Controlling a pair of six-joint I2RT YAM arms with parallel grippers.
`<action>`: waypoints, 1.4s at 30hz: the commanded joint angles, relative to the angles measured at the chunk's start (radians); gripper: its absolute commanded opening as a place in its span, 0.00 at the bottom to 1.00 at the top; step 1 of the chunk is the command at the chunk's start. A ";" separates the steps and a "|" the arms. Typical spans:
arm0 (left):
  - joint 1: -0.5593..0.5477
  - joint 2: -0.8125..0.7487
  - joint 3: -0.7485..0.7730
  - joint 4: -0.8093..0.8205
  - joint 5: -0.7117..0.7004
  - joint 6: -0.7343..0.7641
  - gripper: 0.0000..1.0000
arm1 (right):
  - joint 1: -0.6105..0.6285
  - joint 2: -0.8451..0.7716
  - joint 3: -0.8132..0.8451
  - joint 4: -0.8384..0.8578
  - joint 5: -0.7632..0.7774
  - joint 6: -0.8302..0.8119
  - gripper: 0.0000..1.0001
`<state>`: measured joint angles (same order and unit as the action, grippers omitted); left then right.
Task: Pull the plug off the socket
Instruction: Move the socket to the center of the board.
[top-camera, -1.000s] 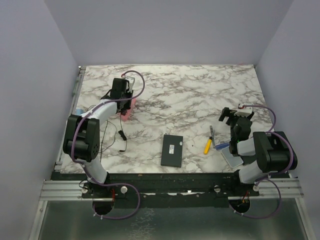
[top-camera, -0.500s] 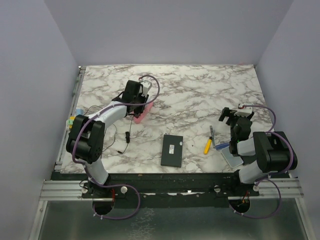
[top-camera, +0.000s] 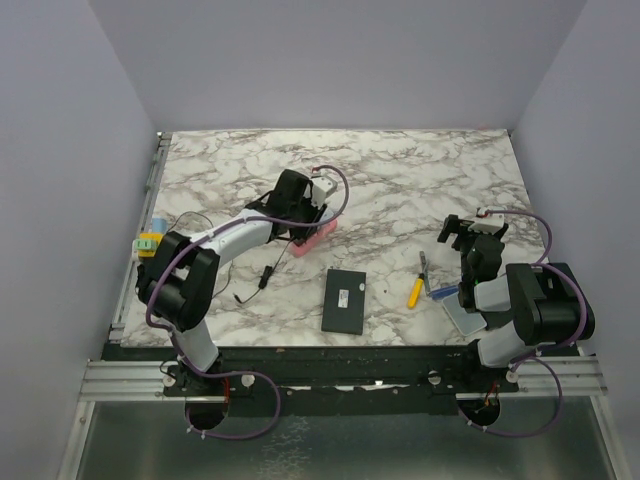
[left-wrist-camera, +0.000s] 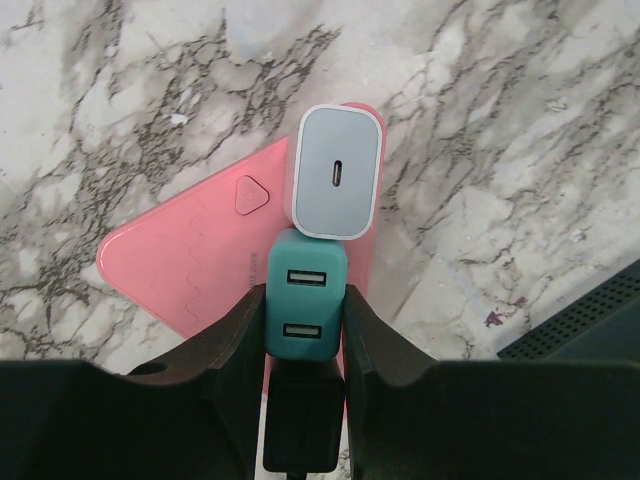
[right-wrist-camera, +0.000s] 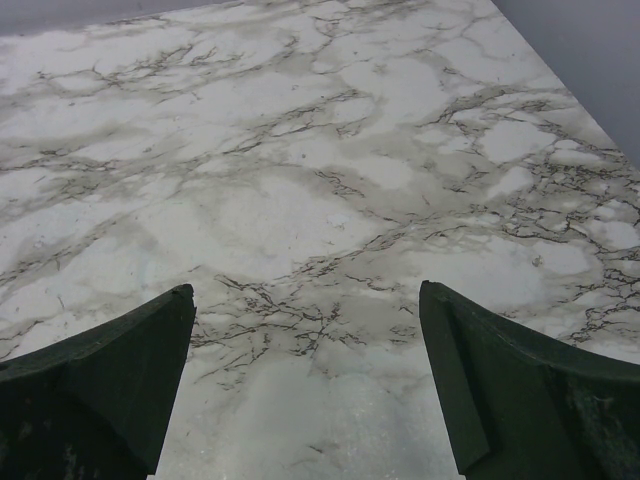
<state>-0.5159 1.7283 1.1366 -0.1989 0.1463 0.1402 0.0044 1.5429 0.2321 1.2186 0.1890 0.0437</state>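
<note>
My left gripper (left-wrist-camera: 305, 318) is shut on a teal two-port plug (left-wrist-camera: 307, 255) that sits in the pink socket strip (left-wrist-camera: 180, 275). A black plug (left-wrist-camera: 300, 420) lies between the jaws just behind the teal one. A white charger (left-wrist-camera: 337, 172) is also seated in the strip, just beyond the teal plug. In the top view the left gripper (top-camera: 300, 212) and the pink strip (top-camera: 314, 240) are near the table's middle. My right gripper (top-camera: 470, 228) rests open at the right, with only marble between its fingers (right-wrist-camera: 120, 360).
A thin black cable (top-camera: 265, 275) trails left of the strip. A black flat slab (top-camera: 345, 300) lies in front of it. A yellow tool (top-camera: 415, 292), a blue item (top-camera: 445, 292) and a grey pad (top-camera: 462, 316) sit by the right arm. Small yellow and teal pieces (top-camera: 148, 242) sit at the left edge.
The left arm has swung right and nearer, carrying the pink strip with the plugs from the back left toward the table's middle. The right arm has not moved.
</note>
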 joint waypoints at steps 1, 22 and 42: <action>-0.047 0.013 -0.015 -0.067 0.145 0.026 0.00 | -0.006 -0.001 0.001 0.041 0.020 -0.013 1.00; -0.136 -0.031 0.007 -0.131 0.075 0.002 0.50 | 0.016 -0.405 0.193 -0.653 0.063 0.180 1.00; -0.001 -0.313 -0.112 -0.027 -0.013 -0.449 0.81 | 0.120 -0.402 0.498 -1.136 -0.629 0.173 0.96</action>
<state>-0.5892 1.4590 1.0809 -0.2276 0.1215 -0.1257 0.0444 1.1343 0.6987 0.1986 -0.3954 0.2634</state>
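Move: The left hand already pinches the teal plug on the pink socket; the board's centre spot lies about 4 cm back and 4 cm right, some 5 cm below. The grey charger sits about 3 cm ahead and 3 cm right, the black plug 3 cm back and 3 cm left, the black box some 21 cm back and 8 cm right. From the right hand the socket is roughly 42 cm left, about level ahead. Still pinching the teal plug, the left hand slides the socket level about 6 cm back and right, turning slightly clockwise, then opens, draws back a touch and rises clear some 9 cm, drifting left and forward. Meanwhile the open right hand lifts about 15 cm, then swings 12 cm left towards the socket, turning some 30 degrees counter-clockwise and sinking slightly. ##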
